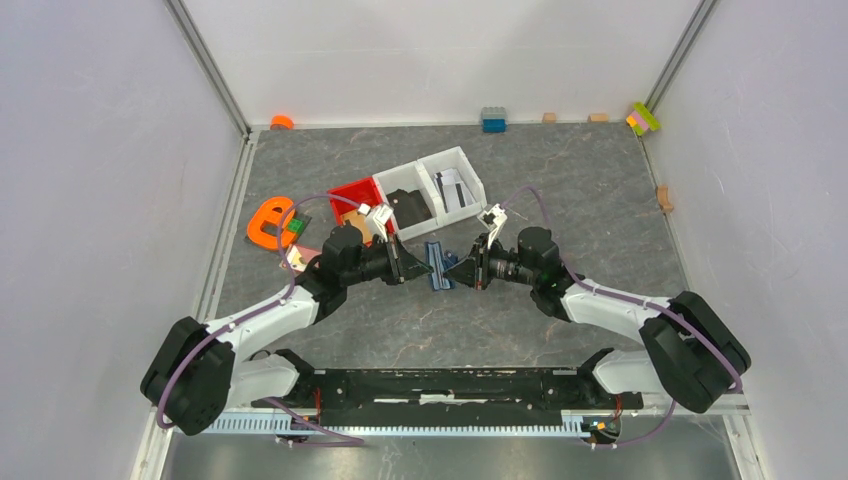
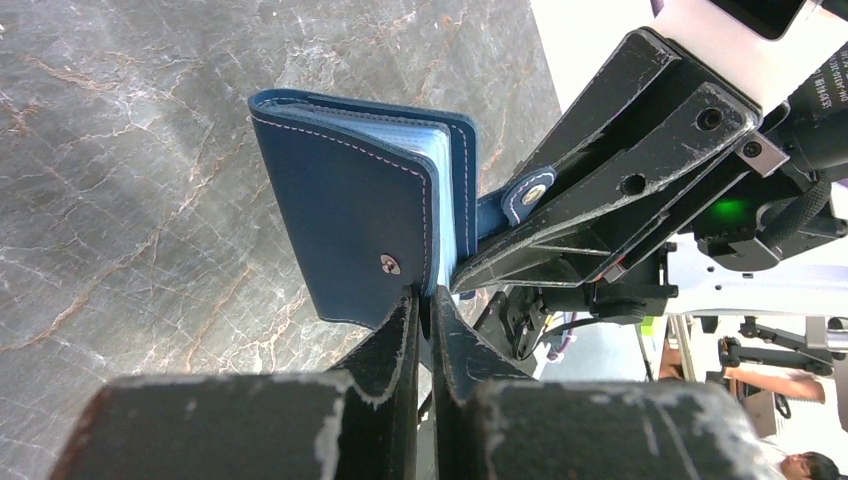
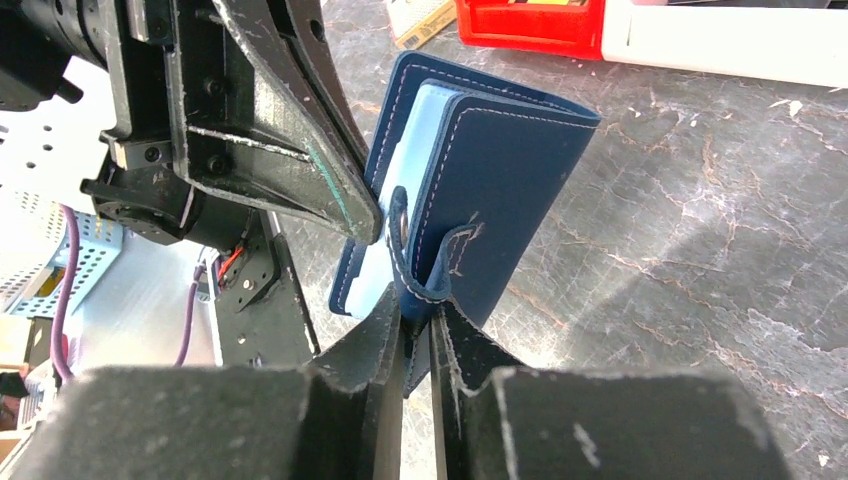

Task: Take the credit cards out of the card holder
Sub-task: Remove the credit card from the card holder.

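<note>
The navy-blue card holder [image 1: 437, 265] hangs above the table's middle, held between both grippers. My left gripper [image 2: 422, 295] is shut on the free edge of the cover [image 2: 360, 220], just beside its snap stud. My right gripper [image 3: 418, 305] is pinched on the short strap tab [image 3: 430, 270], which curls down from the other cover [image 3: 510, 180]. The holder is nearly folded, and light blue inner sleeves [image 2: 415, 140] show at its edge. The credit cards are hidden inside it. In the top view the left gripper [image 1: 418, 268] and right gripper [image 1: 455, 272] face each other.
Behind the holder stand a red bin [image 1: 355, 195] and two white bins [image 1: 415, 185], the right one [image 1: 470, 175] holding a flat light-and-dark item. An orange object [image 1: 268, 222] lies at the left. Small blocks [image 1: 493, 120] line the back wall.
</note>
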Tool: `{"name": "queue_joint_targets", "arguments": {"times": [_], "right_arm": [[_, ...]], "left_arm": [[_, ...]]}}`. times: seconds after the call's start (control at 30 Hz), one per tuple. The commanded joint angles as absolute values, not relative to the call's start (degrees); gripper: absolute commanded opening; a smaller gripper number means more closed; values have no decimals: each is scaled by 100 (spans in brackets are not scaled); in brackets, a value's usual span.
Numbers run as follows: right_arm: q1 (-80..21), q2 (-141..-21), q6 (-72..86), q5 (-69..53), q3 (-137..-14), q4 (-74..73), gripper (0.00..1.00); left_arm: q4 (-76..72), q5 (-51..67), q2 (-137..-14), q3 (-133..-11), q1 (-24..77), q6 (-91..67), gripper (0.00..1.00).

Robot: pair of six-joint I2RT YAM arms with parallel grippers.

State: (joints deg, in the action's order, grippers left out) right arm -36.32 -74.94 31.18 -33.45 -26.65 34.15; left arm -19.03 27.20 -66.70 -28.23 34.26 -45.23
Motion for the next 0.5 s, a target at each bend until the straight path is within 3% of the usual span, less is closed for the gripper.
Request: {"name": "queue_joint_targets", "arguments": {"times": [0.0,0.27,0.4,0.47], "right_arm": [[-3665,-7343,2865,-3044,-2958,3199,15],[-3667,-7287,2578,-2586,-3070,2695,12],[-3666,-7322,2430,-2331,-3133,2453,9],[-3674,-7418,2433,-2325,-3150,2449,5]], "left_arm": [[-2072,2769,-6573,-3091,3472,-4318,2],[-1960,2711,-6624,-3135,3471,-4265,6],[-1643,2410,-6826,-3228,3472,-4151,32],[-1662,2258,-7057,-3206,3477,-4157,41]]}}
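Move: The card holder is already pinched by both hands. Its middle lies about 2 cm to the right of the left hand, 1 cm ahead and 3 cm below; from the right hand, which has the strap, it is about 2 cm ahead, 1 cm to the left and 3 cm below. The pair of white bins is about 14 cm ahead of the holder and 2 cm to its left; the red bin is some 11 cm ahead and 17 cm to the left of it. Keep the right gripper shut on the strap and ease it forward, right and down, about 2.5 cm in all, tipping its fingers slightly down and turning some 5 degrees clockwise. Let the left gripper follow down and forward by barely 1 cm with its pinch on the cover's edge, then open its fingers about a quarter of their range to let go. ##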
